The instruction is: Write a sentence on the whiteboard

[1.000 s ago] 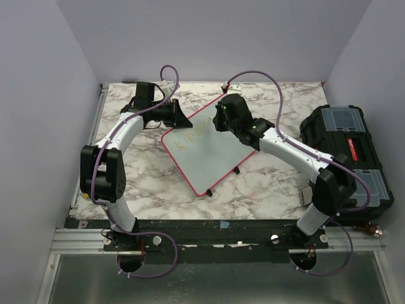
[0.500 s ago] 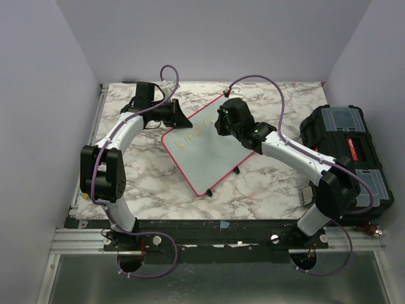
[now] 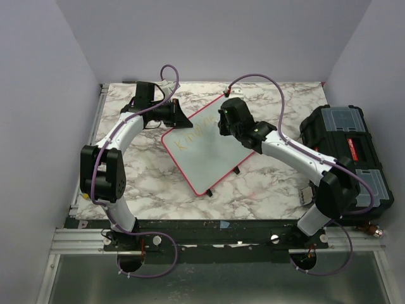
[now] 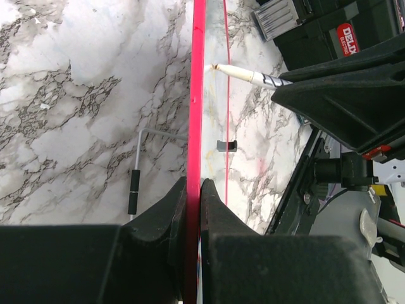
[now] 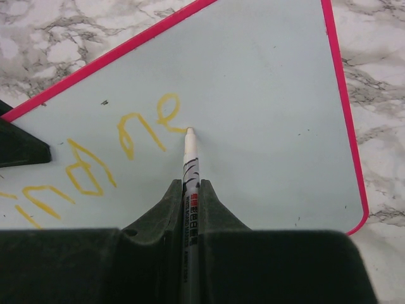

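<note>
The whiteboard [image 3: 212, 152], white with a pinkish-red frame, lies tilted on the marble table. My left gripper [image 3: 177, 116] is shut on its far left edge; the left wrist view shows the red frame [image 4: 197, 95] pinched between the jaws. My right gripper [image 3: 223, 120] is shut on a white marker [image 5: 189, 164] whose tip touches the board just right of the last yellow letter. The sentence [image 5: 120, 149] shows as one line of several yellow letters, also faint in the top view [image 3: 190, 135]. The marker tip also shows in the left wrist view [image 4: 247, 74].
A black toolbox [image 3: 348, 149] with clear lid compartments stands at the table's right edge. Small black clips [image 3: 236, 170] stick out from the board's near edge. A thin metal stand leg [image 4: 134, 183] lies on the marble beside the board. Purple cables arch over both arms.
My right gripper has shifted slightly right along the board with the marker. The left arm and the board have not moved.
</note>
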Motion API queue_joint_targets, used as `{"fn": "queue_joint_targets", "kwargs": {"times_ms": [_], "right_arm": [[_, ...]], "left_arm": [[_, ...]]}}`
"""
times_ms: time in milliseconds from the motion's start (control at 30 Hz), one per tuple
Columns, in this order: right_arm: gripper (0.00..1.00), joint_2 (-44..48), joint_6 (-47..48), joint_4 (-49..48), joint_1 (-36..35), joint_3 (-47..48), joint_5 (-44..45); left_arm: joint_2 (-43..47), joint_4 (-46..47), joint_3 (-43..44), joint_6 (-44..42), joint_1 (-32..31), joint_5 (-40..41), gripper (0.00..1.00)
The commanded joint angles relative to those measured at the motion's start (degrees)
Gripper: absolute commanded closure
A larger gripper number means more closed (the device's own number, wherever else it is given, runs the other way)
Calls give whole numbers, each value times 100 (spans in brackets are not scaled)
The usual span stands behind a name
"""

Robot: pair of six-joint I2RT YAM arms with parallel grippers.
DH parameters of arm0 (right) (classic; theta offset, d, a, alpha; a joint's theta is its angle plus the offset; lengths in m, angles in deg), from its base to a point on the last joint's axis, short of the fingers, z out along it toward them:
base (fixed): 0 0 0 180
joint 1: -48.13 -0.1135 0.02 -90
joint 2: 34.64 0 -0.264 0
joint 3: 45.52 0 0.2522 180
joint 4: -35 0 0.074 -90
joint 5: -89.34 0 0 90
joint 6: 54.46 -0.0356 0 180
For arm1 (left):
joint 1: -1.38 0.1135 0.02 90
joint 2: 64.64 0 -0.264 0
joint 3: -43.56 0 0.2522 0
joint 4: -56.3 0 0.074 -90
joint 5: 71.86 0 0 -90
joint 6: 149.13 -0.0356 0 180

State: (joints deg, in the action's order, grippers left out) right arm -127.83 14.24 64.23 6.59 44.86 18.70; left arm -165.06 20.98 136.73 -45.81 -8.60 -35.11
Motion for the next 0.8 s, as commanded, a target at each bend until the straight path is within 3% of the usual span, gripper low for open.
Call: {"fn": "queue_joint_targets", "kwargs": {"times_ms": [0,567,767], "right_arm": [[99,80,242,450,-3,414,452],[99,884,422,304,21,298,643],[99,886,431,136,403,38,-365]], "left_arm": [[-118,-303,-14,-647,-180,229,100],[-33,-259,-77,-623,-184,184,100],[-43,-246,-77,-619,-182,175,100]]}}
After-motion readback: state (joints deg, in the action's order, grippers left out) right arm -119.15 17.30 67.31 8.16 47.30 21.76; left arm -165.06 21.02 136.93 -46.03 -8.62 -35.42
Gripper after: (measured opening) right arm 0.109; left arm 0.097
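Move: The pen in my right hand has its tip at the tail of the last letter, the "e". The blank space just after it is about 7 cm ahead and 3 cm below my right hand; the "e" is 5 cm ahead and 4 cm left, 3 cm below. The board's far corner is some 12 cm ahead, 4 cm right and slightly above. From my left hand, the blank space is roughly 5 cm ahead, 12 cm right and 4 cm below. I lift my right hand's pen tip off the tail of the "e", rising about 9 cm and drifting some 3.5 cm right over the blank space beyond it, fingers tipping upward by nearly 10 degrees; at the end I start sinking again by about a centimetre. My right fingers keep their grip on the pen, while my left hand stays put, still pinching the board's upper edge. ##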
